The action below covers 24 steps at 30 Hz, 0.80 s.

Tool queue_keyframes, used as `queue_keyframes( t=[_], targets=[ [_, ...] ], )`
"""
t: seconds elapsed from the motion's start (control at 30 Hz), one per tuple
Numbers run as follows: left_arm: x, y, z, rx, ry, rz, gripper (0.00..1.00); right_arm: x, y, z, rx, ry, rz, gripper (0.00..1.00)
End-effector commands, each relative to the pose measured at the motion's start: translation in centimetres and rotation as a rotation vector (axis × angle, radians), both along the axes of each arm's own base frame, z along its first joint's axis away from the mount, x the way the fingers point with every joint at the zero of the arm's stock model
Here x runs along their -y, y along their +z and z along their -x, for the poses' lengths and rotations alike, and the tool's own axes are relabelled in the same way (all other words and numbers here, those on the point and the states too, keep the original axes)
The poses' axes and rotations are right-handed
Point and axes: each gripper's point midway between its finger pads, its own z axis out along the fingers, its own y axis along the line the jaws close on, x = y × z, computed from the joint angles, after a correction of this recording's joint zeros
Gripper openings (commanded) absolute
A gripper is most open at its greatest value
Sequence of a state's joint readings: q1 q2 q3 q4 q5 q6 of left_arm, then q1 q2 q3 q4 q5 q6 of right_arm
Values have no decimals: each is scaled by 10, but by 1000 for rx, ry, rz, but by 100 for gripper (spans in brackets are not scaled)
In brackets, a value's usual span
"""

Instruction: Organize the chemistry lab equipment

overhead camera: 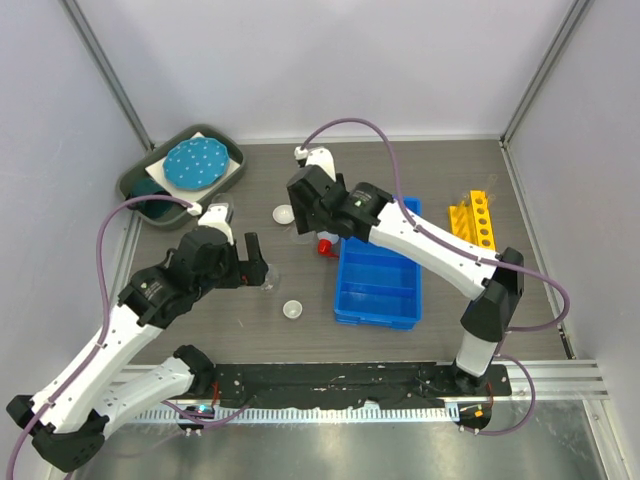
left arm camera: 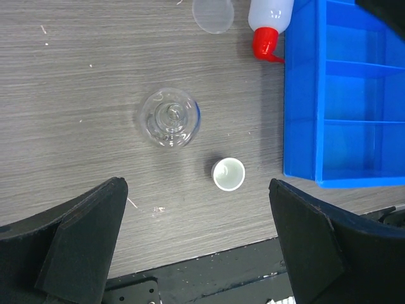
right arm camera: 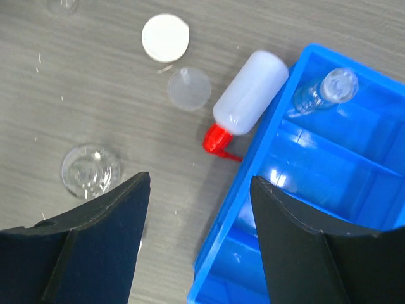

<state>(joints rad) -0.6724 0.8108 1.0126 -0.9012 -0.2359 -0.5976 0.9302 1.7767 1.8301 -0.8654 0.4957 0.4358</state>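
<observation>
My left gripper [left arm camera: 196,185] hangs open and empty over the table, just short of a small clear glass flask [left arm camera: 169,118] and a small white dish [left arm camera: 228,173]. My right gripper [right arm camera: 200,180] is open too, with nothing between its fingers, above the left rim of the blue divided bin [right arm camera: 316,190]. The translucent red-capped bottle [right arm camera: 250,94] lies on its side against that rim. Beside the bottle are a clear funnel [right arm camera: 189,88] and another white dish [right arm camera: 165,37]. A glass flask [right arm camera: 326,88] lies in the bin's far compartment. The yellow holed rack [overhead camera: 472,220] stands to the right of the bin.
A dark green tray [overhead camera: 180,165] with a teal white-dotted disc sits at the back left. Grey walls close in the table on three sides. A black rail [overhead camera: 340,385] runs along the near edge by the arm bases.
</observation>
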Motion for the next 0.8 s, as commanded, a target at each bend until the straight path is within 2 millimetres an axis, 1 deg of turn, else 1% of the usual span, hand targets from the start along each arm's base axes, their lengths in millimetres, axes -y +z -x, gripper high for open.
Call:
queue_keyframes(
  t=[0.0, 0.03, 0.07, 0.1, 0.13, 0.17, 0.2, 0.23, 0.27, 0.3, 0.33, 0.4, 0.43, 0.47, 0.5, 0.53, 0.57, 0.6, 0.63, 0.7, 0.73, 0.77],
  targets=[
    [-3, -13, -6, -15, 57, -14, 98, 3, 4, 18, 20, 6, -5, 70],
    [-2, -18, -10, -27, 72, -25, 98, 6, 0, 23, 17, 6, 5, 70],
    [-2, -23, -13, -35, 88, -31, 97, 6, 2, 26, 23, 9, 4, 70],
    [-2, -29, -15, -51, 108, -37, 95, 9, 10, 31, 44, 8, -4, 70],
    [0, -36, -20, -69, 122, -55, 95, 12, 7, 36, 45, 7, 8, 70],
    [-3, -41, -24, -75, 148, -78, 94, 15, 10, 38, 56, 1, 10, 70],
    [-2, -45, -26, -88, 168, -84, 90, 20, 17, 42, 69, -3, 1, 70],
    [-1, -49, -29, -93, 177, -91, 88, 22, 13, 48, 68, 4, 10, 70],
    [2, -58, -33, -118, 182, -111, 87, 25, 12, 52, 66, 3, 7, 70],
    [4, -63, -35, -131, 185, -114, 85, 26, 12, 54, 70, 7, 0, 70],
    [8, -66, -39, -134, 190, -108, 84, 32, 11, 60, 69, 9, 0, 70],
    [12, -75, -48, -142, 206, -127, 82, 37, 10, 66, 70, 11, -11, 70],
    [12, -78, -51, -144, 219, -134, 82, 44, 7, 71, 69, 12, -5, 70],
    [12, -85, -53, -159, 226, -157, 82, 46, 7, 75, 68, 13, -9, 70],
    [11, -87, -57, -153, 241, -170, 81, 48, 6, 77, 68, 15, -10, 70],
    [11, -89, -60, -155, 248, -180, 81, 53, -2, 81, 58, 17, 4, 70],
    [10, -93, -61, -162, 252, -197, 80, 57, 2, 84, 63, 16, -11, 70],
    [10, -101, -64, -175, 262, -224, 80, 60, 0, 86, 60, 13, -15, 70],
    [11, -105, -66, -183, 264, -232, 79, 64, -5, 89, 54, 16, -10, 70],
    [17, -115, -71, -198, 263, -239, 78, 69, -2, 93, 60, 13, -34, 70],
    [18, -118, -73, -203, 264, -239, 77, 72, -7, 95, 55, 17, -26, 70],
    [21, -120, -74, -207, 262, -237, 77, 74, -8, 97, 54, 18, -26, 70]
  ],
)
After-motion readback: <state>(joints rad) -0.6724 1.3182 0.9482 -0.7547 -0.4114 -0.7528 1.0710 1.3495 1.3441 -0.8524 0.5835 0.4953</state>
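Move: The clear glass vessel stands about 6 cm ahead of the left hand, 2 cm to its right and some 18 cm below. The small white cup is 7 cm nearer than the vessel and 6 cm right of it; the clear cap lies about 13 cm beyond the vessel and 9 cm right of it. From the right hand, the vessel is roughly 15 cm left, 7 cm back and 20 cm below; the blue tray's middle is 12 cm right, 5 cm back and 22 cm below. Bring the left gripper down about 12 cm and forward 5 cm towards the glass vessel, tipping the fingers more steeply down, raising the hand's left side and turning counter-clockwise, while closing them about a quarter, without gripping yet. Meanwhile draw the empty right gripper back and to the right, away from the vessel and in over the blue tray, fingers staying part-open. ##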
